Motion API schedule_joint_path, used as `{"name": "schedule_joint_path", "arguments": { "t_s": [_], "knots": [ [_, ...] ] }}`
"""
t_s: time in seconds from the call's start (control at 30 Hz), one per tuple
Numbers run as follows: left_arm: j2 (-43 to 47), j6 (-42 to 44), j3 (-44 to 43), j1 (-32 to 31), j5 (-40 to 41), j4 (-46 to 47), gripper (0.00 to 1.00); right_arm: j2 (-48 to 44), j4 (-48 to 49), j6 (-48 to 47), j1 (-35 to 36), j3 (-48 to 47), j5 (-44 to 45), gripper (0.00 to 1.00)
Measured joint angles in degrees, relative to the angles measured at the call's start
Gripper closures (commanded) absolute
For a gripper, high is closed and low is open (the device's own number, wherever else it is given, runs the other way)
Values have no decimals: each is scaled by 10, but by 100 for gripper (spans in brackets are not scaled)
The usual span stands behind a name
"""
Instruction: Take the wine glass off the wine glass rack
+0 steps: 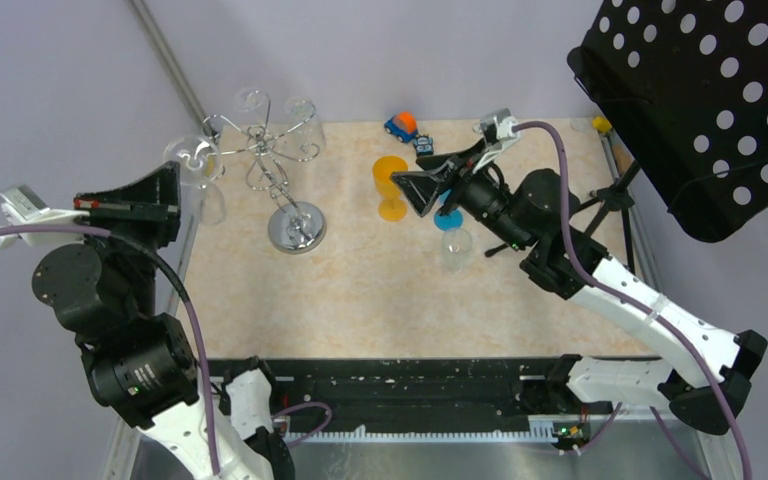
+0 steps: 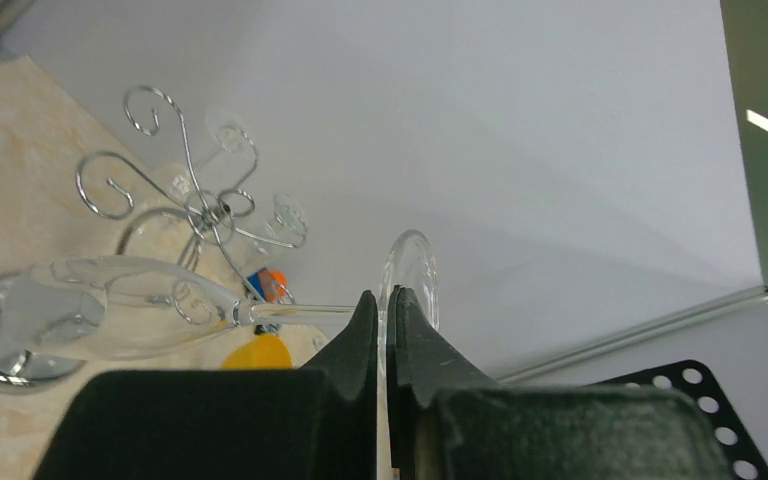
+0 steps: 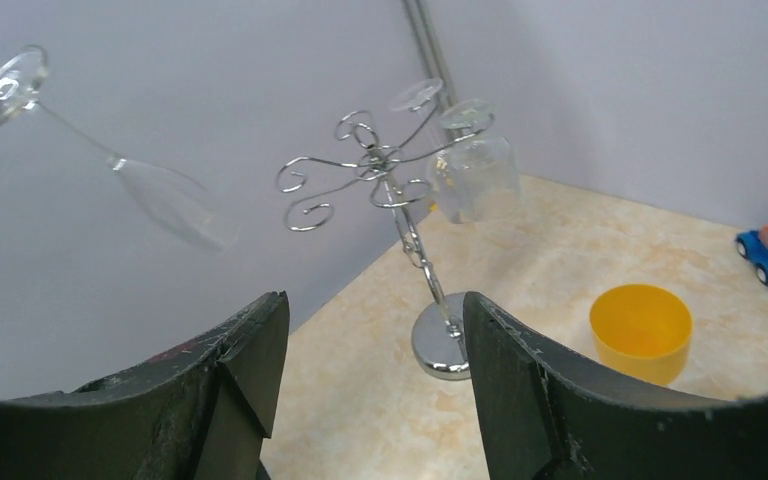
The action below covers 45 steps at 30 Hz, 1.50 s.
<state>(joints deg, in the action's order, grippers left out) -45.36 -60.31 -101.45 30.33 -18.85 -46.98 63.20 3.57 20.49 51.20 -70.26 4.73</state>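
The chrome wine glass rack [image 1: 297, 227] stands at the table's back left; two glasses [image 1: 305, 125] hang upside down from its hook arms. It also shows in the left wrist view [image 2: 200, 205] and the right wrist view [image 3: 400, 175]. My left gripper [image 1: 176, 190] [image 2: 387, 295] is shut on the round foot of a clear wine glass [image 2: 110, 318], which is held tilted in the air left of the rack and apart from its hooks [image 3: 175, 205]. My right gripper [image 1: 415, 190] [image 3: 375, 300] is open and empty above the table's middle, facing the rack.
A yellow cup [image 1: 391, 185] stands next to my right gripper. A clear glass [image 1: 457, 245] stands under the right arm. A toy car [image 1: 401, 125] sits at the back. A black perforated music stand [image 1: 700, 110] overhangs the right side.
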Motion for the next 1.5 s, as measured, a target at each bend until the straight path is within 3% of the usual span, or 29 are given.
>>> {"name": "schedule_joint_path", "arguments": {
  "t_s": [0.33, 0.57, 1.1, 1.17, 1.3, 1.43, 1.5],
  "knots": [
    [35, -139, 47, 0, -126, 4, 100, 35, 92, -39, 0, 0, -181, 33],
    [57, -230, 99, 0, -256, 45, 100, 107, 150, -41, 12, -8, -301, 33],
    [84, -252, 190, 0, -323, 57, 100, 239, 212, -55, 60, -114, -386, 32],
    [87, -251, 196, -1, -324, 60, 100, 255, 219, -55, 63, -131, -396, 36],
    [90, -250, 208, -2, -325, 61, 100, 284, 228, -54, 70, -160, -419, 53],
    [92, -250, 211, -4, -325, 62, 100, 303, 233, -50, 80, -173, -437, 60],
    [92, -250, 211, -4, -325, 63, 100, 307, 232, -49, 85, -174, -444, 73]
  ]
}}
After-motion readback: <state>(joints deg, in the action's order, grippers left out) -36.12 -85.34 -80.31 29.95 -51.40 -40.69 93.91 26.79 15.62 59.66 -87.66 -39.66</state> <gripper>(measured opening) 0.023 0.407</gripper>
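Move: The left hand already grips the wine glass by its foot, clear of the rack; the right hand, which it is taken to, waits about 11 cm ahead, 31 cm to the right and 11 cm lower. From the right hand the glass hangs about 8 cm back and 30 cm left, near level; the rack's top is roughly 15 cm ahead and 25 cm left, near level, and the yellow goblet some 20 cm ahead, 1 cm right and 32 cm below. Right hand sweeps some 20 cm left and back, half-closing at the stem; left hand brings glass right, down. ##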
